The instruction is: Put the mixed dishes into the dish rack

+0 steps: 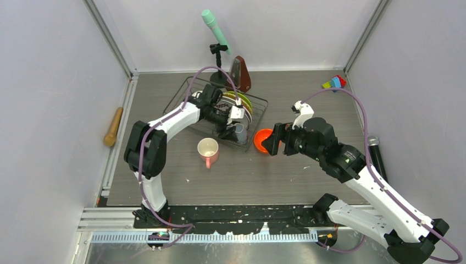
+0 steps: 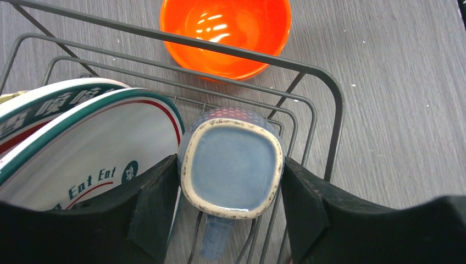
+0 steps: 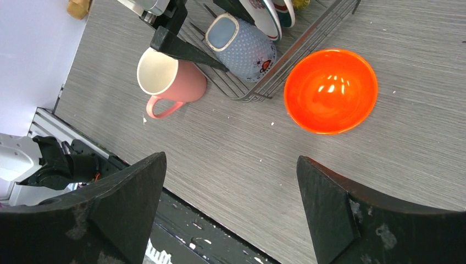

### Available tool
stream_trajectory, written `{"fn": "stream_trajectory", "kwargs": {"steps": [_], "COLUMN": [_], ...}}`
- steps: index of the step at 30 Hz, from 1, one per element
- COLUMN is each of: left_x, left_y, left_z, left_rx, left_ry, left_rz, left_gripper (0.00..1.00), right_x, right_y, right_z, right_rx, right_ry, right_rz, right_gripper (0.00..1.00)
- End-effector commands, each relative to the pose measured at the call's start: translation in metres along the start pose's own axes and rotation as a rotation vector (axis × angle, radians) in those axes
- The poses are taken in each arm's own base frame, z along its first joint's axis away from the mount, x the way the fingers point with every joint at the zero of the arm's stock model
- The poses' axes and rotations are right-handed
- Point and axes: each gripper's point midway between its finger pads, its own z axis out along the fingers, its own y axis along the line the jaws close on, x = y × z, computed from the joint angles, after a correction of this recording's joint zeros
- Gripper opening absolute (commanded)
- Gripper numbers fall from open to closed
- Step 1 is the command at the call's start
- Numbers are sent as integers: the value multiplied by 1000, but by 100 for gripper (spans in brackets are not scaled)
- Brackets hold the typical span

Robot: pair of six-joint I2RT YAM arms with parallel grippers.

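The dark wire dish rack point(image 1: 258, 102) stands at the back middle of the table; its corner shows in the left wrist view point(image 2: 329, 93). My left gripper point(image 1: 236, 129) reaches into its near right corner, fingers point(image 2: 159, 192) pressed on both sides of the small grey-blue mug point(image 2: 231, 165), which is bottom-up in the rack point(image 3: 242, 44). A white teal-rimmed plate point(image 2: 93, 143) stands on edge beside it, a lime-green plate point(image 1: 245, 100) behind. The orange-red bowl point(image 1: 262, 140) sits upright on the table just outside the rack point(image 3: 330, 91). The pink mug point(image 1: 208, 149) stands upright in front of the rack. My right gripper point(image 1: 273, 144) hovers open and empty by the bowl point(image 3: 231, 159). I cannot make out a tan plate or white bowl.
A wooden rolling pin point(image 1: 114, 126) lies along the left wall. A teal microphone on a stand point(image 1: 216, 27) and a brown wedge-shaped object point(image 1: 240, 74) stand behind the rack. Coloured blocks point(image 1: 334, 82) sit in the back right corner, and a black cylinder point(image 1: 375, 154) lies by the right wall.
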Motion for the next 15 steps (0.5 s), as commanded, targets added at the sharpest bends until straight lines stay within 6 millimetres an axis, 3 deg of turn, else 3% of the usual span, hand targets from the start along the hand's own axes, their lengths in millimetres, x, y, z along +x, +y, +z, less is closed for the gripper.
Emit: {"fn": "stream_trajectory", "kwargs": {"steps": [1, 2, 3, 9, 15], "left_x": [-14, -14, -15, -18, -39], "left_y": [1, 1, 0, -1, -7], "left_z": [-6, -6, -6, -9, -18], "left_rx": [-2, -1, 1, -2, -17], "left_ry": [-6, -6, -4, -4, -42], "left_rz": [43, 44, 46, 46, 45], "left_gripper": [76, 91, 98, 100, 100], "right_x": [-4, -2, 1, 13, 26], "right_y": [-7, -10, -13, -32, -60], "right_z": [1, 2, 4, 10, 21], "right_rx": [42, 55, 73, 164, 302], "right_ry": [-26, -20, -9, 9, 6], "right_rz": [25, 34, 37, 85, 183], "right_gripper": [95, 96, 97, 98, 95]}}
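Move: The left fingers still hold the upturned blue mug in the rack's near right corner, its middle about 3 cm to their right and 4 below; the plates stand some 7 cm ahead, in line sideways, and the pink mug 9 cm left, 7 back. From the right hand the orange bowl lies roughly 8 cm ahead, 3 left and 22 below, with the blue mug some 8 cm left of the bowl and 3 farther out. Left fingers open wide, releasing the blue mug; right hand sinks about 5 cm and rightward towards the orange bowl. ##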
